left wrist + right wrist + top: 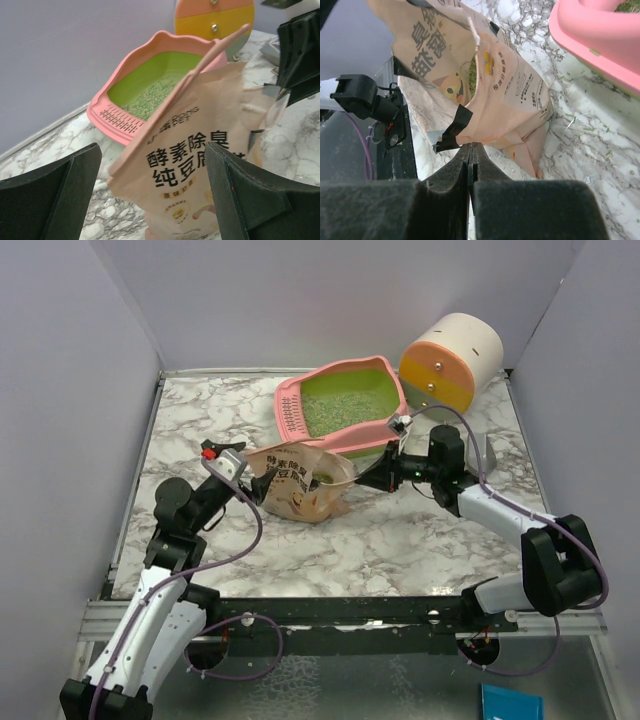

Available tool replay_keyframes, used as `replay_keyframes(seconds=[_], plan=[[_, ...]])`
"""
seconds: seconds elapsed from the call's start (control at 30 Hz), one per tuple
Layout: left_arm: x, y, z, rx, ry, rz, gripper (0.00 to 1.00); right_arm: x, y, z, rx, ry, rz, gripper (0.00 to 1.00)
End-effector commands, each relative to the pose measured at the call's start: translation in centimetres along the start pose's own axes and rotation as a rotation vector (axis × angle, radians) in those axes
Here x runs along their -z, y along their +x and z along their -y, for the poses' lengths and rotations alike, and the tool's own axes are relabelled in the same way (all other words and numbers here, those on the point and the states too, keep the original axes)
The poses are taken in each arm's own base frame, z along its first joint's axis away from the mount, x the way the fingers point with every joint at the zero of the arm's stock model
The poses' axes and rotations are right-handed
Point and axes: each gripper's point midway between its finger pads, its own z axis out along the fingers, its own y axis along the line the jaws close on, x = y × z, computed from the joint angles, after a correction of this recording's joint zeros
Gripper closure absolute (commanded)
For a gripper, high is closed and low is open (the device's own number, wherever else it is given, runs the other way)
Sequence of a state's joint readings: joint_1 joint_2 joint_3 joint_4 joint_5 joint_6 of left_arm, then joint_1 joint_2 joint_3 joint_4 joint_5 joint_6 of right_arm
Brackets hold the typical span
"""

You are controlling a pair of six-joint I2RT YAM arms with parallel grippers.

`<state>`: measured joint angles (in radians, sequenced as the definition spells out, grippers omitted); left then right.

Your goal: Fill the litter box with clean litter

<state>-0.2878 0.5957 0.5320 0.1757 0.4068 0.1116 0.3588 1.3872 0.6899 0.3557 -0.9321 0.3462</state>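
The pink litter box (289, 412) with its green inside stands at the back of the marble table, and clean litter (345, 408) covers its floor. In front of it stands the tan pouch (298, 485), mouth open. My left gripper (250, 485) is open at the pouch's left side. In the left wrist view the pouch (200, 165) stands between the wide-apart fingers (250, 200) without touching them, with the litter box (115, 117) behind. My right gripper (372, 475) is shut on the pouch's right edge. Its jaws (471, 146) pinch the pouch (500, 85) beside a black tape strip.
A white, orange and yellow round cabinet (450, 360) stands at the back right, close to the litter box. A grey object (485, 452) lies behind my right arm. Loose granules (570, 120) are scattered on the marble near the box. Purple walls enclose three sides.
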Motion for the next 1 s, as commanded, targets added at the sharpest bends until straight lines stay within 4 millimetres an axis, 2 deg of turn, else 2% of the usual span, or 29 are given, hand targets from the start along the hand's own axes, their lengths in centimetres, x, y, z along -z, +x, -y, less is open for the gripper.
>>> replay_keyframes(seconds=[0.0,0.07,0.2,0.3,0.37,0.43,0.53,0.67,0.77,0.9,0.97], plan=[[-1.0,-0.4,-1.4,0.042,0.011,-0.002,0.13,0.3,-2.9,-0.5,0.078,0.009,0.019,0.99],[-1.3,-2.1,-2.4,0.095,0.031,0.04,0.13,0.3,-3.4,-0.5,0.084,0.01,0.017,0.99],[-2.1,-7.5,-3.9,0.172,0.174,0.133,0.13,0.2,-4.2,-0.8,0.095,-0.011,0.01,0.99],[-3.1,-9.2,-3.8,0.225,0.344,0.105,0.14,-0.1,-4.4,-0.8,0.086,-0.026,0.002,0.99],[-3.3,-9.3,-3.2,0.29,0.432,0.077,0.15,-0.2,-4.4,-0.9,0.087,-0.047,-0.002,0.99],[-2.9,-8.2,-2.4,0.333,0.462,0.051,0.16,-0.4,-4.4,-0.7,0.081,-0.047,-0.001,0.99],[-1.1,-6.5,-1.0,0.31,0.434,0.053,0.16,-0.7,-4.3,-0.5,0.071,-0.061,-0.004,0.99],[0.9,-2.6,0.2,0.326,0.354,0.038,0.15,-0.9,-4.1,-0.6,0.061,-0.089,-0.011,0.99],[1.1,0.0,-0.4,0.307,0.263,0.018,0.14,-0.8,-4.2,-1.0,0.08,-0.098,-0.005,0.99],[0.3,1.1,-2.0,0.285,0.2,0.011,0.13,-0.2,-4.2,-1.5,0.13,-0.09,0.009,0.59],[-0.3,1.6,-2.8,0.279,0.186,-0.003,0.13,0.0,-4.0,-1.9,0.156,-0.108,0.012,0.53]])
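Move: The litter bag's drooping left corner lies about 3 cm ahead of the left gripper, 1 cm to its left and 6 cm below; the bag's middle is some 8 cm to that gripper's right, 1 cm ahead and 18 cm lower. The right gripper, shut, has the bag's right rim at its fingertips, about 1 cm to its left. The litter box's middle lies roughly 20 cm ahead of the right gripper, 3 cm left and 13 cm below. Raise the right gripper about 4 cm, a little forward, with the bag's right rim still pinched, sink it slightly, then open the fingers nearly halfway to let go of the rim. Meanwhile swing the open left gripper forward and up some 10 cm, then back down almost to its start beside the bag's left corner, turned clockwise and tipped down, fingers kept wide. ##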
